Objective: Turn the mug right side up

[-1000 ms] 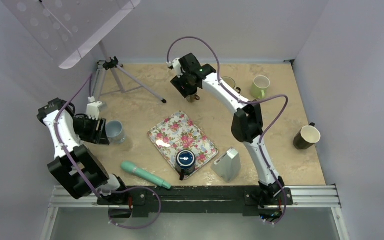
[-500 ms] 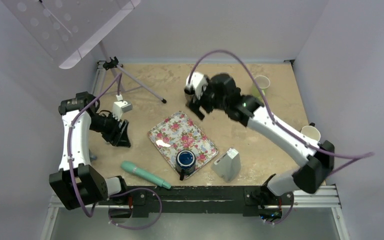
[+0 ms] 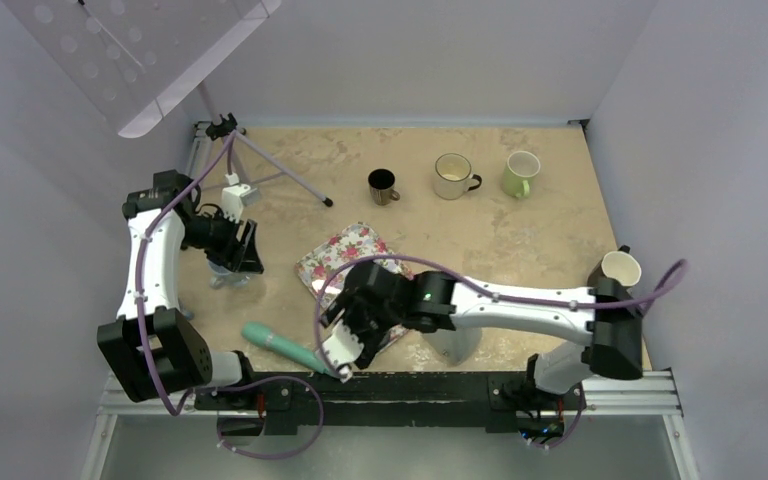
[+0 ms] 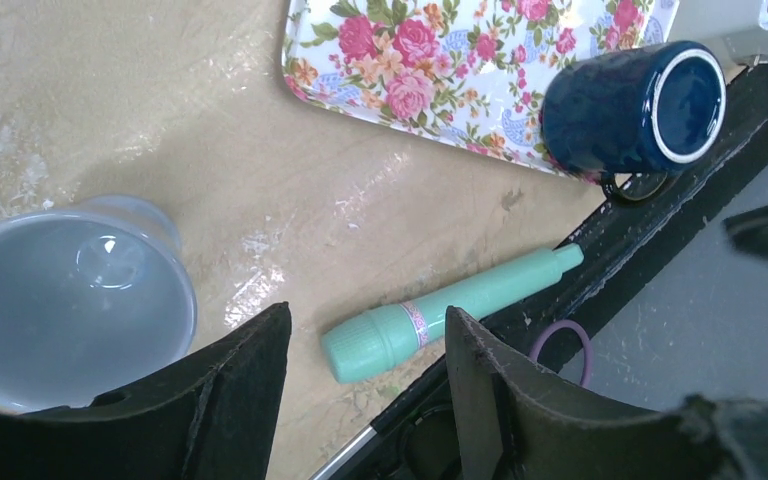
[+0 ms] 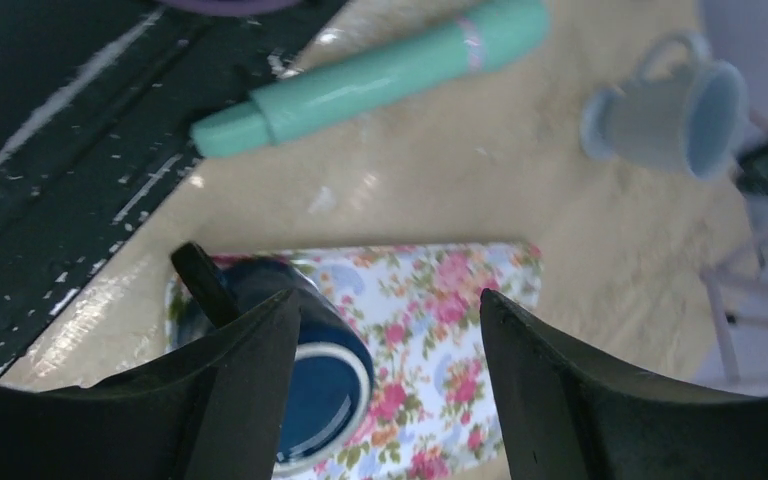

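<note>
The mug (image 4: pixel 630 105) is navy and stands upside down on the near corner of the floral tray (image 4: pixel 440 60), its white-ringed base up. In the right wrist view the mug (image 5: pixel 310 380) sits low between my right gripper's fingers, and the left finger covers part of it. My right gripper (image 5: pixel 390 310) is open and touches nothing. In the top view the right arm and gripper (image 3: pixel 355 322) hide the mug. My left gripper (image 4: pixel 370 340) is open and empty above the table, beside a pale blue mug (image 4: pixel 60 300).
A teal cylindrical tool (image 3: pixel 285 347) lies near the front rail (image 3: pixel 440 385). A black mug (image 3: pixel 383 185), a cream mug (image 3: pixel 452 175) and a green mug (image 3: pixel 520 172) stand at the back. A dark mug (image 3: pixel 612 272) stands at the right, and a tripod (image 3: pixel 260 165) at the back left.
My right arm has swung from the black mug at the back down to the tray's near corner. My left gripper has moved back a little and now hangs over the pale blue mug.
</note>
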`<act>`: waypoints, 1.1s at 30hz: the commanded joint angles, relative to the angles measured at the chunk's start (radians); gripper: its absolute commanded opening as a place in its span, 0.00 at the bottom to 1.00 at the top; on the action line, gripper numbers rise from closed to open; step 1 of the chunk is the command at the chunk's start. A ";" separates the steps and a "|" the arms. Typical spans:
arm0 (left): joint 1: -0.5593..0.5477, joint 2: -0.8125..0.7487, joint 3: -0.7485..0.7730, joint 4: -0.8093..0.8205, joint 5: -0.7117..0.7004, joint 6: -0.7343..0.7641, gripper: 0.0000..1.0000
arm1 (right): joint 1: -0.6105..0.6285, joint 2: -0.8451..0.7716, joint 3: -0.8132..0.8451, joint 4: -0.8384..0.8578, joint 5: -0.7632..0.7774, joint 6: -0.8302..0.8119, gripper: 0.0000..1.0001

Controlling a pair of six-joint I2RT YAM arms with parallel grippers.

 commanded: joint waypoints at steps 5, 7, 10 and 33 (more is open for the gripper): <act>-0.005 0.027 0.035 0.065 0.029 -0.056 0.61 | 0.179 0.179 0.166 -0.276 0.058 -0.193 0.67; -0.005 0.029 0.032 0.063 0.032 -0.050 0.61 | 0.198 0.197 0.190 -0.334 0.085 -0.183 0.68; -0.005 0.033 0.027 0.062 0.036 -0.042 0.61 | 0.223 0.230 0.216 -0.415 0.150 -0.135 0.70; -0.005 0.026 0.038 0.041 0.047 -0.029 0.61 | 0.151 0.395 0.170 -0.350 0.333 -0.162 0.37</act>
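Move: The upside-down blue mug lies about 4 cm ahead of the right hand, 4 cm to its right and 13 cm below; its black handle sticks back towards the base, about 1 cm back, 3 cm right and 12 cm below the hand. The flowered tray's middle is some 11 cm ahead and 3 cm right, the teal bottle 12 cm left and 1 cm back, the grey wedge 20 cm right and 3 cm ahead. From the left hand the blue mug is about 23 cm right, 7 cm back and 11 cm below. The right hand drops about 12 cm onto the handle side of the upside-down blue mug, first swinging down and back about 7 cm to get behind the handle, then coming forward again by nearly as much while it sinks further and drifts slightly right. On the way the wrist tips some 35 degrees, from fingers slanting left to nearly straight down, and the fingers stay wide until the hand is low, then close to roughly half their opening with one on each side of the black handle. ##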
